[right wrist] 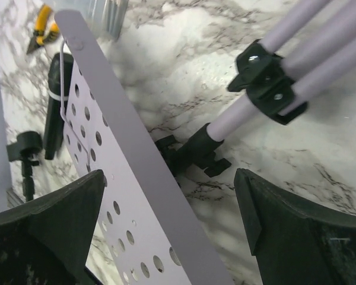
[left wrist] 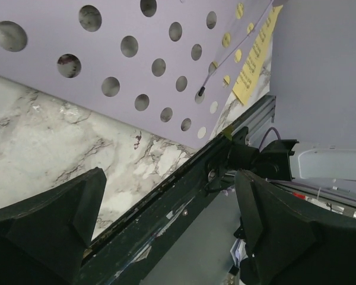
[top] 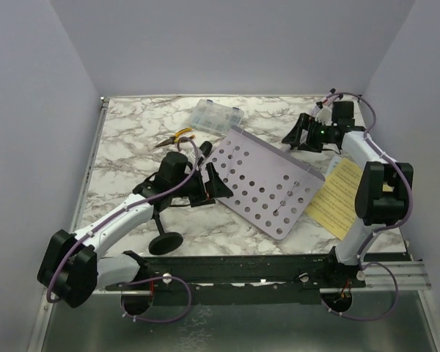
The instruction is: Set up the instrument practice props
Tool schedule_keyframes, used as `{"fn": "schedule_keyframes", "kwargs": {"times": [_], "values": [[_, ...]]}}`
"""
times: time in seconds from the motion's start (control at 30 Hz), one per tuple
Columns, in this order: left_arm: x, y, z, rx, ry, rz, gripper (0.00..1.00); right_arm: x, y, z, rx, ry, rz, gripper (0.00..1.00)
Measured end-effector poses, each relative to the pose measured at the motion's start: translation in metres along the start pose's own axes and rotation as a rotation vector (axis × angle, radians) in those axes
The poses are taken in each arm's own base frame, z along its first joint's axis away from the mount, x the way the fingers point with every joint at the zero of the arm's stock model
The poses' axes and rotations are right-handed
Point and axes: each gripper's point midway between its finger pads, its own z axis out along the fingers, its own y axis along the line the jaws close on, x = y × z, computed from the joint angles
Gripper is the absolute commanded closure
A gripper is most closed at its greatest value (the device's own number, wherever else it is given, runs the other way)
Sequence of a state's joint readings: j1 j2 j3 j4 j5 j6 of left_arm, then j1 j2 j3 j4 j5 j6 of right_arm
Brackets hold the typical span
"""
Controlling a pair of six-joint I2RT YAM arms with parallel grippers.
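Observation:
The lilac hole-punched music stand plate [top: 268, 180] lies tilted on the marble table [top: 132, 139], with its tripod legs [right wrist: 296, 53] folded behind it at the back right. Yellow sheet-music pages [top: 337, 194] lie to its right. My left gripper [top: 211, 182] is open and empty at the plate's left edge [left wrist: 107, 59]. My right gripper [top: 297, 133] is open and empty over the plate's far corner [right wrist: 136, 172] and the tripod hub. The black microphone [right wrist: 56, 101] lies left of the plate. The short mic stand, with its round base [top: 165, 242], lies under my left arm.
Yellow-handled pliers [top: 177, 136] and a clear compartment box [top: 217, 117] lie at the back of the table. The black front rail [left wrist: 166, 219] runs along the table's front edge. Walls close in the left, back and right sides.

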State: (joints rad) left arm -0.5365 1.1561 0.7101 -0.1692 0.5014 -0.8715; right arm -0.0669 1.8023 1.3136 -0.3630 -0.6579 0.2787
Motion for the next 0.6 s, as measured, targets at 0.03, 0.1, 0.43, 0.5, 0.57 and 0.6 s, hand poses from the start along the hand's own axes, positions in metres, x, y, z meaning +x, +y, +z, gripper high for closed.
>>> {"fn": "schedule_keyframes", "kwargs": {"times": [0.03, 0.1, 0.43, 0.5, 0.57, 0.6], "values": [[0.001, -0.002, 0.004, 0.007, 0.001, 0.001, 0.01, 0.004, 0.004, 0.004, 0.001, 0.011, -0.026, 0.05], [0.008, -0.003, 0.013, 0.005, 0.027, 0.002, 0.01, 0.013, 0.009, 0.011, 0.023, 0.038, -0.065, 0.08], [0.028, -0.011, 0.033, 0.006, 0.063, 0.022, 0.01, 0.049, 0.009, 0.04, 0.345, 0.109, -0.342, 0.48], [0.031, -0.011, 0.035, -0.001, 0.065, 0.024, 0.01, 0.05, 0.007, 0.041, 0.402, 0.111, -0.383, 0.53], [0.033, -0.012, 0.037, -0.006, 0.062, 0.025, 0.01, 0.046, 0.003, 0.04, 0.441, 0.102, -0.401, 0.67], [0.034, -0.013, 0.037, -0.005, 0.06, 0.028, 0.01, 0.043, 0.002, 0.039, 0.452, 0.094, -0.41, 0.73]]}}
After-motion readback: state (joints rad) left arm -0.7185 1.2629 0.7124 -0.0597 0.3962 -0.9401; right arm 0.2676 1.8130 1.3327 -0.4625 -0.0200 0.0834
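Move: The right gripper's target, the upper rim of the perforated stand desk, lies about 4 cm to its left, 2 cm back and 5 cm below. The folded tripod's middle is some 9 cm ahead and 5 cm to the right of that gripper, and the yellow music sheets about 14 cm back and 14 cm right. From the left gripper, the middle of the stand desk is roughly 10 cm to the right, 6 cm ahead and 9 cm below. Lower the right gripper about 4 cm while carrying it about as far to the left and slightly back, tipping its fingers some 35 degrees to point steeply down astride the stand desk's upper rim, and shut them to just under half open around it. Meanwhile bring the wide-open left gripper about 5 cm right, sinking and drawing back slightly, towards the desk's near corner. ##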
